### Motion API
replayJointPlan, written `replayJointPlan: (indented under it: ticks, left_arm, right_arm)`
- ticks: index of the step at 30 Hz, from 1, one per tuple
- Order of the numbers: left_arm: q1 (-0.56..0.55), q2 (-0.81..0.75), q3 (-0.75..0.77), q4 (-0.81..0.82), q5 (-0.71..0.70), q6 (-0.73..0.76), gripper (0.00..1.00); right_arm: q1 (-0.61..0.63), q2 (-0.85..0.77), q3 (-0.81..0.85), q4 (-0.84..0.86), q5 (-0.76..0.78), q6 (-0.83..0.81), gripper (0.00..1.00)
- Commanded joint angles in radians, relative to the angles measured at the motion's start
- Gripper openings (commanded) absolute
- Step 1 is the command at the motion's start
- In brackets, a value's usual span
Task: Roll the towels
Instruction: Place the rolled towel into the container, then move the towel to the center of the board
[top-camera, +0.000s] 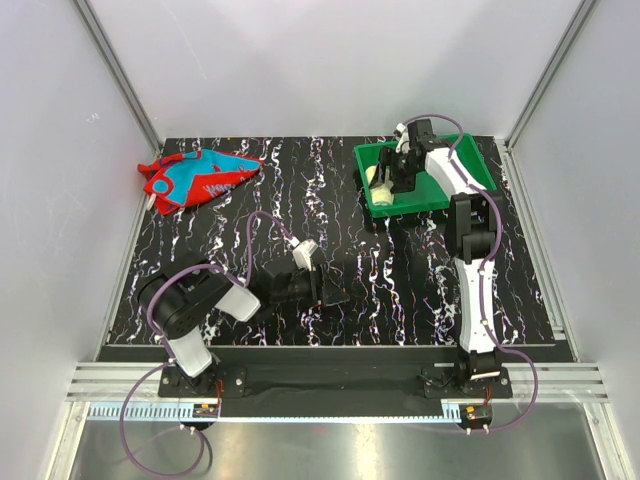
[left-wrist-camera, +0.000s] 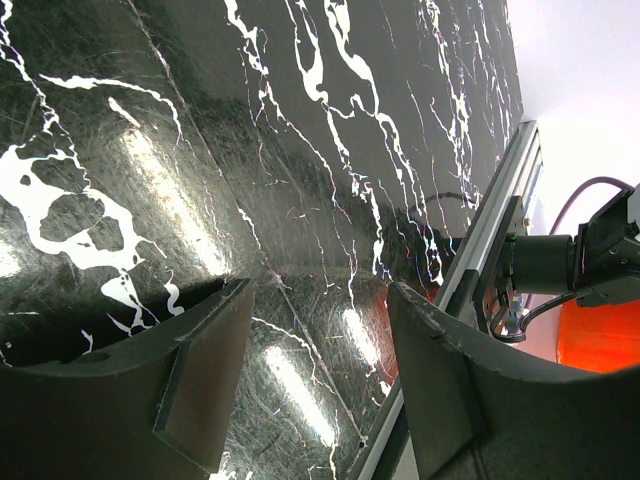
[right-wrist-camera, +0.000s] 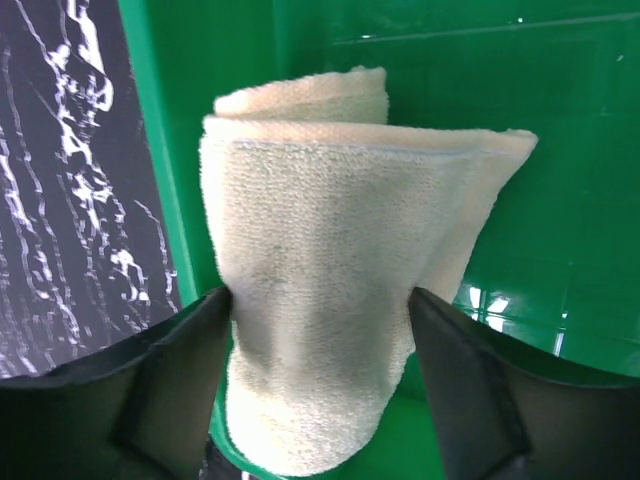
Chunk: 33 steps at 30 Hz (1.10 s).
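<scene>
The pale yellow towel (right-wrist-camera: 320, 260) is rolled up and sits between the fingers of my right gripper (right-wrist-camera: 320, 300), which are opening to let it go inside the green tray (right-wrist-camera: 560, 200). In the top view the right gripper (top-camera: 400, 175) is over the tray's left half, with the yellow towel (top-camera: 378, 180) showing beside it. The red towel with teal-blue patterns (top-camera: 195, 177) lies crumpled and unrolled at the back left of the table. My left gripper (top-camera: 318, 285) is open and empty, low over the marbled table near the front middle; it also shows in the left wrist view (left-wrist-camera: 320, 290).
The green tray (top-camera: 470, 150) stands at the back right of the black marbled table (top-camera: 300, 200). White walls close in the sides and back. The table's metal front rail (left-wrist-camera: 500, 230) runs near the left gripper.
</scene>
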Motion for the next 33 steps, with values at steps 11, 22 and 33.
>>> replayJointPlan:
  ticks: [11, 22, 33]
  left_arm:
    - [-0.004, 0.029, -0.043, -0.179, -0.092, 0.056, 0.64]
    - [-0.006, -0.007, -0.067, -0.176, -0.118, 0.043, 0.64]
    - [0.026, -0.428, 0.21, -0.929, -0.546, 0.122, 0.99]
  right_arm:
    - [0.004, -0.182, -0.004, -0.047, 0.105, -0.022, 1.0]
    - [0.017, -0.384, -0.126, -0.029, 0.077, 0.013, 1.0]
    - [0.289, -1.017, -0.794, 0.251, 0.202, 0.218, 1.0]
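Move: The rolled towel sits right between the right hand's loosening fingers, its middle about 1 cm below. The container's left wall is some 5 cm to this hand's left, and its middle about 13 cm to the right and level ahead. From the left hand, the red-and-blue towel lies about 34 cm ahead, 39 cm left and 3 cm lower; the rolled towel is some 34 cm ahead and 14 cm right. Already loosening, the right fingers spread fully and come free of the rolled towel with a slight shift left, then lift about 12 cm nearly straight up. From there the hand swings back some 15 cm over the container's near wall, still rising, tips lifting slightly. Late on, the left hand sets off left about 5 cm towards the red-and-blue towel, rolling and opening wide. ##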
